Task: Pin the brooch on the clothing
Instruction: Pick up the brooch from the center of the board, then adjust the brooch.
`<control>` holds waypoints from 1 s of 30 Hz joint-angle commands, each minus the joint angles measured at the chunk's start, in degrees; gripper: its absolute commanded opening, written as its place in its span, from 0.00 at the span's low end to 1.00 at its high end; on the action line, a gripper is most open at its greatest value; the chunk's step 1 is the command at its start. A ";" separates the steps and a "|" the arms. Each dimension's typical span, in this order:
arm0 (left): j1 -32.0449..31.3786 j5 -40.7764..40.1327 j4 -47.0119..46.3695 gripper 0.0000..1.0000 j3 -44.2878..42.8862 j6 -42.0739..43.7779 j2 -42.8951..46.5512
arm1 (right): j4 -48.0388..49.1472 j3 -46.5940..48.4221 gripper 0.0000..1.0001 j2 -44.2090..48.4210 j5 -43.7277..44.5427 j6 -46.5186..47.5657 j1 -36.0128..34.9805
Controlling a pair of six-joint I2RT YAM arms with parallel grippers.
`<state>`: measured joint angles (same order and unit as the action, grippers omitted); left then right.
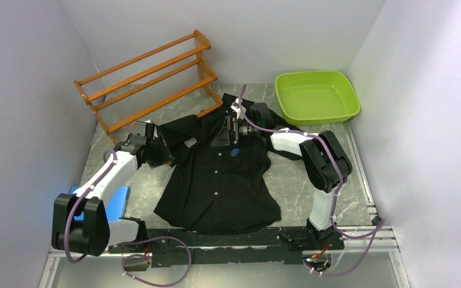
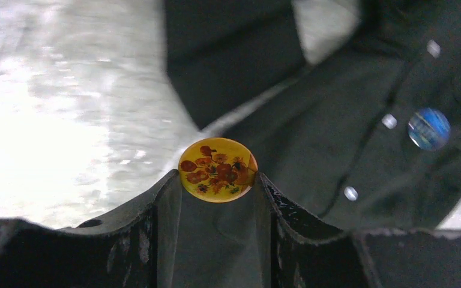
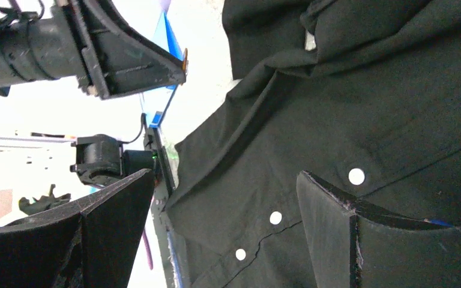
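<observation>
The black shirt lies flat on the table, collar toward the back; it also fills the right wrist view. My left gripper is shut on a round yellow brooch with red flowers, held by its edges just above the shirt's left sleeve. In the top view the left gripper is at that sleeve. A blue round brooch sits on the shirt's chest. My right gripper is open and empty above the shirt front near the collar.
A wooden rack stands at the back left. A green basin sits at the back right. A blue flat object lies by the left arm's base. White walls close in both sides.
</observation>
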<state>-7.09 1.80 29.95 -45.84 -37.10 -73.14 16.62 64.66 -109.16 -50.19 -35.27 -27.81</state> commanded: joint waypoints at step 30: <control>-41.83 -0.85 -25.33 0.19 -7.42 22.70 -7.39 | -8.34 -13.59 0.53 14.60 -4.17 0.62 3.29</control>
<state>-48.58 1.21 8.51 -53.65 -15.25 -82.98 9.23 51.33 -95.53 -53.06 -36.38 -24.73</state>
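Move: The left hand already pinches the orange brooch over the edge of the clothing. The open right gripper it is bound for stands roughly 22 cm to its right, 4 cm ahead and 4 cm higher; the brooch lies the reverse of that from the right hand. The blue brooch is some 27 cm to the left hand's right, 4 cm ahead and 7 cm below. The middle of the clothing is about 20 cm to its right, level with it and 7 cm lower. Sweeping right across the clothing, the left hand carries the orange brooch about 25 cm to the right gripper, rising a little and slowing at the end, turning nearly 60 degrees clockwise while its fingers tip up. The right hand eases back and right some 7 cm, bobbing up then down, and partly closes its fingers around the brooch's two faces; contact can't be seen. ##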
